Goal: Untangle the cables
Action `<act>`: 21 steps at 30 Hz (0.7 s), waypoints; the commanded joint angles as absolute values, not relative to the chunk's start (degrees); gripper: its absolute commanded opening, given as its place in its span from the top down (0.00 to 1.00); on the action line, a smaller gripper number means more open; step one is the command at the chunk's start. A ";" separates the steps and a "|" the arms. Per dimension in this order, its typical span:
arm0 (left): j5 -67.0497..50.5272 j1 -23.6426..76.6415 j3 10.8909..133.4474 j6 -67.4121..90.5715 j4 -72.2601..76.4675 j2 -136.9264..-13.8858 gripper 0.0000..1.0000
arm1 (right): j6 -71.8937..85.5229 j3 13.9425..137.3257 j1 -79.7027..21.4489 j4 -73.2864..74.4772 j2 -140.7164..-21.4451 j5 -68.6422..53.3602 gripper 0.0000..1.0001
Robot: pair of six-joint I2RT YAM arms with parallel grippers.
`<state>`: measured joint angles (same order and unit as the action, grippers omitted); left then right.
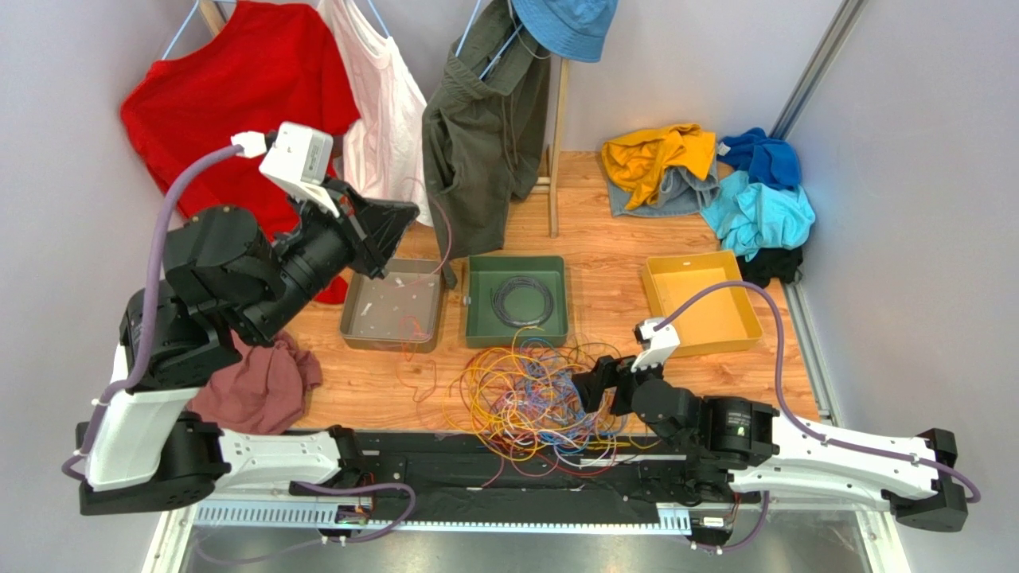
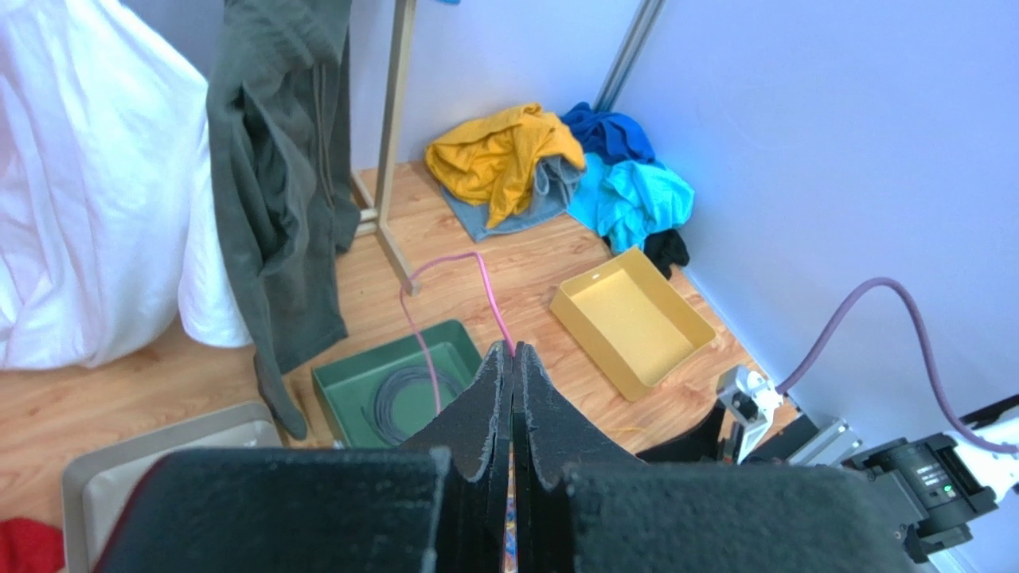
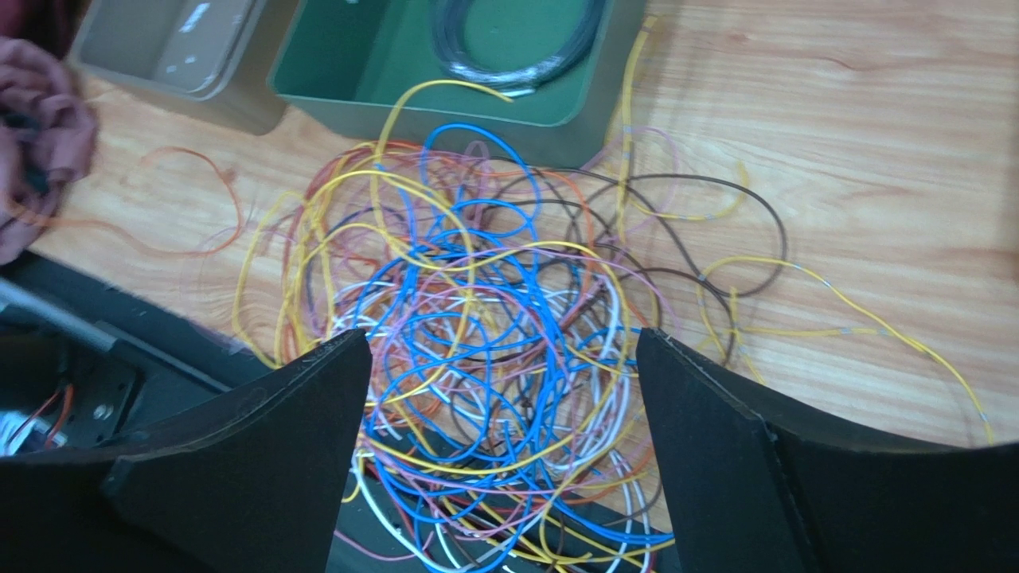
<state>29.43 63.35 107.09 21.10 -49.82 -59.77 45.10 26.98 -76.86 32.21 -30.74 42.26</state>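
The cables (image 1: 532,400) lie in a tangle of blue, yellow, orange, purple and white loops at the table's near edge, partly over the black base rail. My right gripper (image 1: 595,388) hovers open at the tangle's right side; in the right wrist view its gripper (image 3: 502,340) has both fingers astride the cables (image 3: 490,299), gripping nothing. My left gripper (image 1: 395,221) is raised high above the grey tray. In the left wrist view that gripper (image 2: 512,352) is shut on a thin pink cable (image 2: 488,287), which arcs up from the fingertips and drops back down.
A grey tray (image 1: 392,305), a green tray (image 1: 479,313) holding a black coiled cable (image 1: 524,299), and a yellow tray (image 1: 700,299) stand in a row behind the tangle. A maroon cloth (image 1: 257,382) lies at the left. Clothes hang at the back; more are piled back right (image 1: 718,173).
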 commanded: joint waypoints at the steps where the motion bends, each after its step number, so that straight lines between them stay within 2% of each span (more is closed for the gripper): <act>1: 27.87 63.54 116.35 16.70 -53.35 -64.76 1.00 | 36.33 27.41 -77.17 22.34 -27.69 35.27 0.15; 6: 23.82 63.46 118.74 17.66 -54.05 -67.67 1.00 | 29.80 31.81 -77.17 14.42 -30.58 29.36 0.16; 10: 21.54 63.54 119.97 18.54 -53.97 -68.64 1.00 | 26.11 35.15 -77.17 9.24 -38.03 25.49 0.16; 21: 18.46 63.72 123.84 18.90 -54.23 -70.93 1.00 | 24.35 32.96 -77.87 -17.04 -56.32 20.66 0.15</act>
<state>20.03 63.35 121.78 19.18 -54.33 -71.09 25.91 32.82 -77.30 -4.05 -51.66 22.90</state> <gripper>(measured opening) 0.007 0.847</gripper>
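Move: The right hand, open, hangs over the right part of the tangle: its left edge, where the pink cable runs out, is about 20 cm to the left, 6 cm ahead and 11 cm lower. From this hand the green tray lies some 24 cm ahead and 11 cm left, the grey tray 24 cm ahead and 36 cm left. The left hand already holds the pink cable high up; that left edge is about 48 cm below, 5 cm right and 1 cm ahead. The right hand sweeps some 13 cm to its left over the tangle towards the left edge and the trailing pink cable, rising about 7 cm on the way and just starting to sink again, while the wrist swings about 25 degrees counter-clockwise and the fingers stay wide open. Meanwhile the left hand keeps the pink cable pinched in shut fingers and carries it about 5 cm to the right, a little higher, turning slightly clockwise. ##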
